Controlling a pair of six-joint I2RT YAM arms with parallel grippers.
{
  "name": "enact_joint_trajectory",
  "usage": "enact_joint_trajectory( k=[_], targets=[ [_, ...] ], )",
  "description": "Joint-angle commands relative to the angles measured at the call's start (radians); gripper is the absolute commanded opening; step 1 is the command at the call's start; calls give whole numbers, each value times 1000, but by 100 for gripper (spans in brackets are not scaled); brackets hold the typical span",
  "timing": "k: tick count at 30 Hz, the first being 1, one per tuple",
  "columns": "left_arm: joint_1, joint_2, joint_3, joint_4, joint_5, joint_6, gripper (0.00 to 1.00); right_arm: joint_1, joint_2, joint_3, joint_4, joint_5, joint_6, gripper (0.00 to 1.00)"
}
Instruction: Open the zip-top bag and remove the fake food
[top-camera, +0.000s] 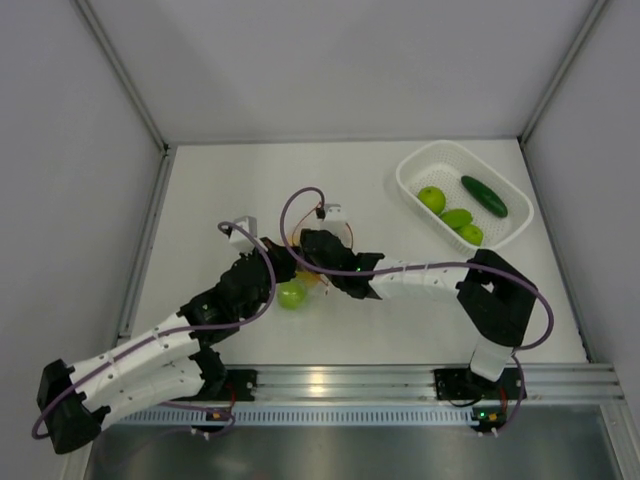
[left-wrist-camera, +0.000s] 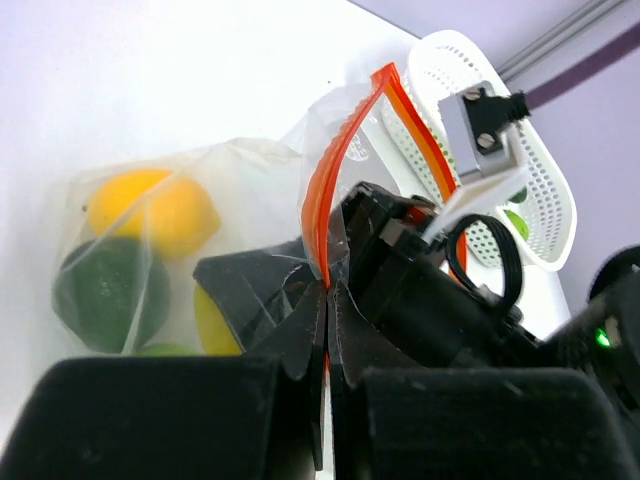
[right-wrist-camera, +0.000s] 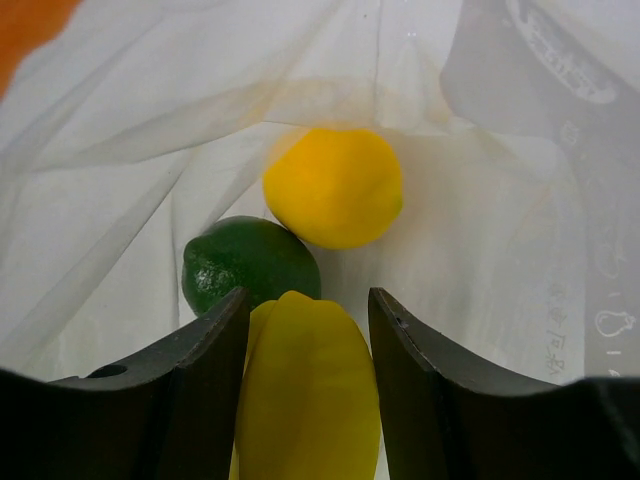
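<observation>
The zip-top bag (left-wrist-camera: 255, 165) lies in the middle of the table, its orange-red zip strip (left-wrist-camera: 340, 150) pulled upward. My left gripper (left-wrist-camera: 328, 288) is shut on that strip. My right gripper (right-wrist-camera: 308, 296) reaches inside the bag, its jaws closed against both sides of a long yellow fruit (right-wrist-camera: 310, 400). Just beyond it in the bag lie a dark-green lime (right-wrist-camera: 245, 262) and a round yellow-orange fruit (right-wrist-camera: 335, 188). In the top view a light-green fruit (top-camera: 292, 295) shows at the bag's near side, below the two wrists.
A white perforated basket (top-camera: 420, 165) stands at the back right. It holds light-green fruits (top-camera: 432, 200) and a dark-green cucumber (top-camera: 484, 196). Purple cables loop over both wrists. White walls enclose the table on three sides.
</observation>
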Motion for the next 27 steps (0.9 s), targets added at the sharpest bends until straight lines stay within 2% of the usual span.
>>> enact_joint_trajectory(
  k=[1, 9, 15, 27],
  targets=[
    [5, -10, 51, -46, -50, 58, 0, 35, -97, 8, -22, 103, -3, 9],
    [5, 19, 58, -57, -44, 87, 0, 37, -170, -21, -73, 182, 2, 8],
    [3, 39, 62, -54, -7, 111, 0, 37, -209, -20, -73, 225, -62, 7],
    [5, 39, 58, -55, -16, 111, 0, 37, -310, -13, -73, 205, -135, 7]
  ],
)
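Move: At the right hand, still deep in the bag around a long yellow fruit, the middle of the bag's mouth lies about 5 cm to the right and 5 cm higher, level fore and aft. The lemon sits some 4 cm ahead and 7 cm left, the dark green fruit level with the hand and 8 cm left, both about 6 cm lower. From the left hand, the mouth's middle is roughly 5 cm ahead, 5 cm right and 3 cm below. Drawing the yellow fruit up out of the bag's depth, the right hand rises about 9 cm and shifts some 5 cm to the right through the orange-rimmed mouth, tipping its fingertips up about 10 degrees with its grip kept. The left hand keeps pinching the rim, rolls its left side up a little and sinks about 1.5 cm. ##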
